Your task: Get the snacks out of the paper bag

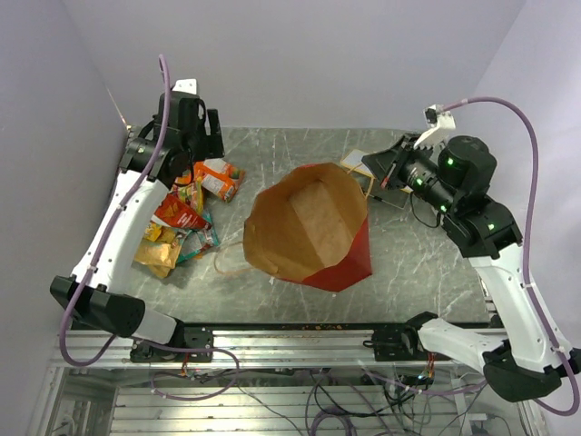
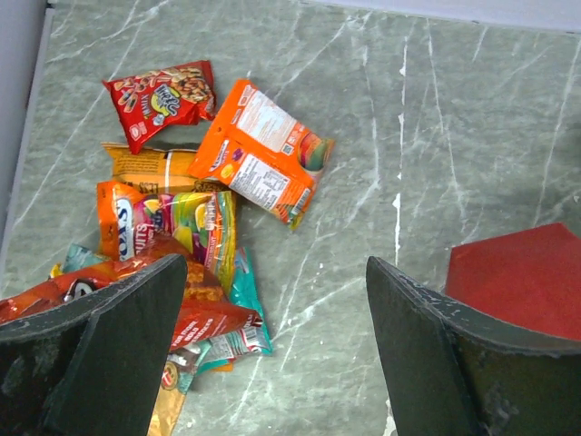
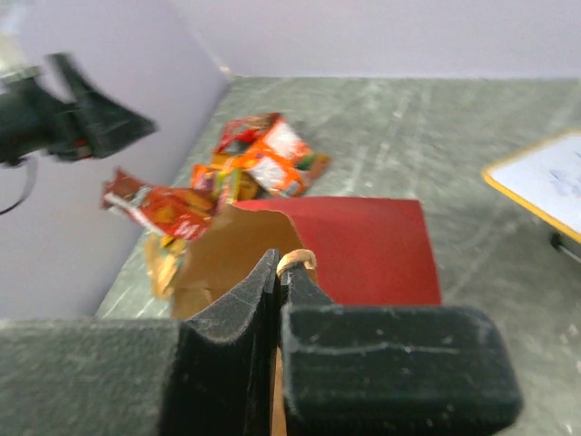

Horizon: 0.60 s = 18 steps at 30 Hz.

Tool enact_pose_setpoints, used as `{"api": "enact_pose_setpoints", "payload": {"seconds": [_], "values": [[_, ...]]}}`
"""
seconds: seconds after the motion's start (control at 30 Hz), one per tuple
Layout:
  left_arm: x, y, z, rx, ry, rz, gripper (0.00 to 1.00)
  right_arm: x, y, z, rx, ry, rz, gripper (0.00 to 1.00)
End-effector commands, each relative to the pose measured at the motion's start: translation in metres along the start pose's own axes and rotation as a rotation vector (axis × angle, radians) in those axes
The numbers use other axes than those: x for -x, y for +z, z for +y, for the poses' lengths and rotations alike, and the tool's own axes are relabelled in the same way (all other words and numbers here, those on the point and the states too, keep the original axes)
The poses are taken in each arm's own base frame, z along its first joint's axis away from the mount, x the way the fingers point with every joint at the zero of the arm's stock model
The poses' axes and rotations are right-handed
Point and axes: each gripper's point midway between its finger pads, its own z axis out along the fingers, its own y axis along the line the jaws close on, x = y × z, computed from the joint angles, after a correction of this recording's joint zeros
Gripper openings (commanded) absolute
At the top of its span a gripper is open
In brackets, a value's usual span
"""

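The paper bag [image 1: 309, 232] lies mid-table, red outside, its kraft mouth open towards the upper left; no packet shows inside it. Its red corner shows in the left wrist view [image 2: 517, 272]. My right gripper [image 1: 378, 167] is shut on the bag's tan loop handle [image 3: 300, 262] at the far right rim. The snacks [image 1: 182, 218] lie piled at the left. In the left wrist view an orange chip bag [image 2: 259, 150], a red packet [image 2: 163, 95] and teal and yellow wrappers show. My left gripper [image 2: 272, 354] is open and empty above the pile's right edge.
A flat white card with a tan edge [image 1: 357, 163] lies behind the bag beside the right gripper, and shows in the right wrist view [image 3: 545, 182]. The left wall stands close to the snack pile. The second loop handle [image 1: 231, 259] lies on the table left of the bag.
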Motion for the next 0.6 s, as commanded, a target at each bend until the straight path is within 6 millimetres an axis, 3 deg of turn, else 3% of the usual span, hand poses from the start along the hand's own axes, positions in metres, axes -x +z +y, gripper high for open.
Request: {"api": "enact_pose_setpoints", "payload": {"seconds": [0.0, 0.1, 0.27, 0.43, 0.57], "values": [[0.003, 0.000, -0.013, -0.061, -0.018, 0.026, 0.91, -0.020, -0.004, -0.076, -0.423, 0.090, 0.033, 0.00], [0.006, -0.003, -0.015, -0.078, -0.019, 0.026, 0.90, -0.046, -0.018, -0.127, -0.687, 0.083, 0.109, 0.00], [0.010, -0.014, -0.020, -0.117, -0.051, 0.014, 0.90, -0.072, -0.045, -0.168, -0.848, 0.026, 0.212, 0.00], [0.021, -0.027, -0.028, -0.178, -0.089, -0.031, 0.91, -0.076, -0.068, -0.185, -0.929, -0.055, 0.254, 0.00], [0.027, -0.029, -0.038, -0.224, -0.120, -0.039, 0.90, -0.066, -0.051, -0.168, -0.771, -0.111, 0.243, 0.04]]}}
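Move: The right hand, fingers already shut on a handle of the emptied paper bag, holds it tipped with its mouth to the left; the bag's middle lies about 5 cm back, 8 cm left and 23 cm below that hand. The whiteboard is some 20 cm ahead, 13 cm right and 39 cm down; the snack pile some 8 cm ahead, 46 cm left and 40 cm down. From the left hand the bag's middle is about 16 cm back, 34 cm right and 13 cm lower. Still pinching the handle, the right hand swings the bag away from the snack pile, right and down together, about 14 cm each way, bowing slightly forward midway and easing off at the end. Its wrist turns nearly 40 degrees clockwise and tips the fingers down. The left hand, open and empty, drifts a couple of centimetres right above the snacks. ##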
